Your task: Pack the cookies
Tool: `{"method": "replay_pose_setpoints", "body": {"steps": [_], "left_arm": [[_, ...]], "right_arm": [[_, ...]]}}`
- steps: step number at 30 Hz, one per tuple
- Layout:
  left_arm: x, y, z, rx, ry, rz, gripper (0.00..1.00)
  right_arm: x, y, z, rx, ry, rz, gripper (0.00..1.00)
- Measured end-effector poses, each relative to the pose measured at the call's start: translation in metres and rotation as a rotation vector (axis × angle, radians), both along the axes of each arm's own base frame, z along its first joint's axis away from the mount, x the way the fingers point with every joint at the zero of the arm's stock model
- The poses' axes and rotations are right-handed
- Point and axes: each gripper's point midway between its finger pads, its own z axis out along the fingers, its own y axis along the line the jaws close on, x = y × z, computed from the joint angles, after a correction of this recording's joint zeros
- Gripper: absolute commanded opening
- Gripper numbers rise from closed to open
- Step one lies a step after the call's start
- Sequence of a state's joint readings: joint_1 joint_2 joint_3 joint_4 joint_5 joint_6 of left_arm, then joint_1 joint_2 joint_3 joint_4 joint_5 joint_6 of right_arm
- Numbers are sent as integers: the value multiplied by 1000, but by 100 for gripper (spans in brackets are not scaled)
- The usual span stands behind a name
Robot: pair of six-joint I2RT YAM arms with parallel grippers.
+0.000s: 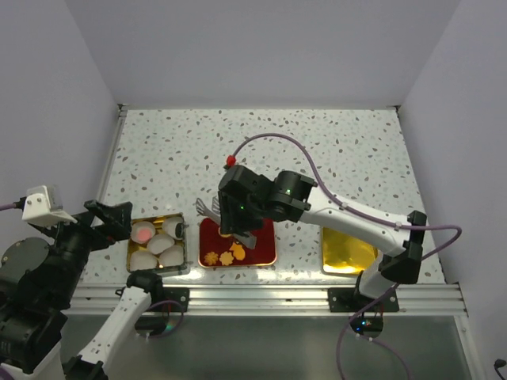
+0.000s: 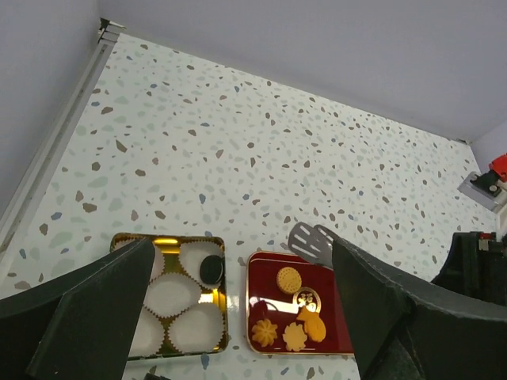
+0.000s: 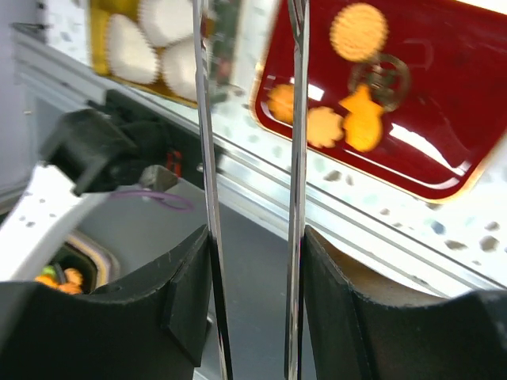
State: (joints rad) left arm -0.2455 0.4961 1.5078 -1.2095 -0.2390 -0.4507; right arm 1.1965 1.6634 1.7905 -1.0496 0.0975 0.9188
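Several cookies lie in the red tray point(image 2: 337, 317): a round yellow one point(image 2: 288, 279), two flower-shaped ones point(image 2: 264, 332) point(image 2: 295, 336) and an orange one point(image 2: 313, 323). A dark cookie point(image 2: 211, 269) and a pink cookie point(image 1: 142, 233) sit in paper cups in the gold tin point(image 1: 158, 216). My right gripper point(image 1: 238, 210) is shut on metal tongs point(image 3: 297, 158), hovering over the tray's far edge. The slotted tong tips point(image 2: 313, 241) hold nothing. My left gripper point(image 2: 242, 245) hangs open, high above the tin and the tray.
White paper cups point(image 2: 170, 293) fill the tin. A gold lid point(image 1: 346, 252) lies at the near right, under the right arm. An aluminium rail point(image 1: 261, 297) runs along the table's near edge. White walls stand on three sides.
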Motion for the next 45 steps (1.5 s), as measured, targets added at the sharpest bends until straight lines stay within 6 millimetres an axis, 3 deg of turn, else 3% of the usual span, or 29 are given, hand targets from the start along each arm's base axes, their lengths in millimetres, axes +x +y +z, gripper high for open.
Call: {"method": "replay_pose_setpoints", "body": {"steps": [4, 8, 18, 25, 45], "left_arm": [[-1, 0, 1, -2, -5, -4, 100], [-1, -3, 2, -6, -11, -16, 100], [-8, -3, 3, -14, -28, -28, 100], [-15, -1, -1, -14, -26, -27, 100], [-26, 7, -7, -8, -29, 6, 100]], "right_arm": [[-7, -29, -25, -82, 19, -27, 48], [-11, -40, -51, -184, 49, -42, 48], [-14, -46, -80, -302, 74, -55, 49], [-19, -35, -107, -383, 96, -31, 50], [-15, -15, -120, -442, 105, 6, 51]]}}
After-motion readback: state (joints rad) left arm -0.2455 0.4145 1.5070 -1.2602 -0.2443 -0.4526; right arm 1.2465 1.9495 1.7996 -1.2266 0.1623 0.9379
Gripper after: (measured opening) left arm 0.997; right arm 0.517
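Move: The right hand, holding the tongs, aims for the round cookie in the red tray, about 9 cm ahead, 4 cm to its left and 24 cm below. The fish cookie lies some 3 cm ahead and 1 cm right, one flower cookie level and about 3 cm left, the other level and 8 cm left, all equally low. From the left hand, the round cookie lies roughly 12 cm ahead, 21 cm right and 38 cm below. Keeping its grip on the half-open tongs, the right hand brings their tips down about either side of the round cookie; contact can't be seen. It sinks about 12 cm, first swinging 4–5 cm right, then easing roughly 3 cm back left, while its fingers turn some 25 degrees to point almost straight down. The empty, open left hand drifts 2–3 cm back. ##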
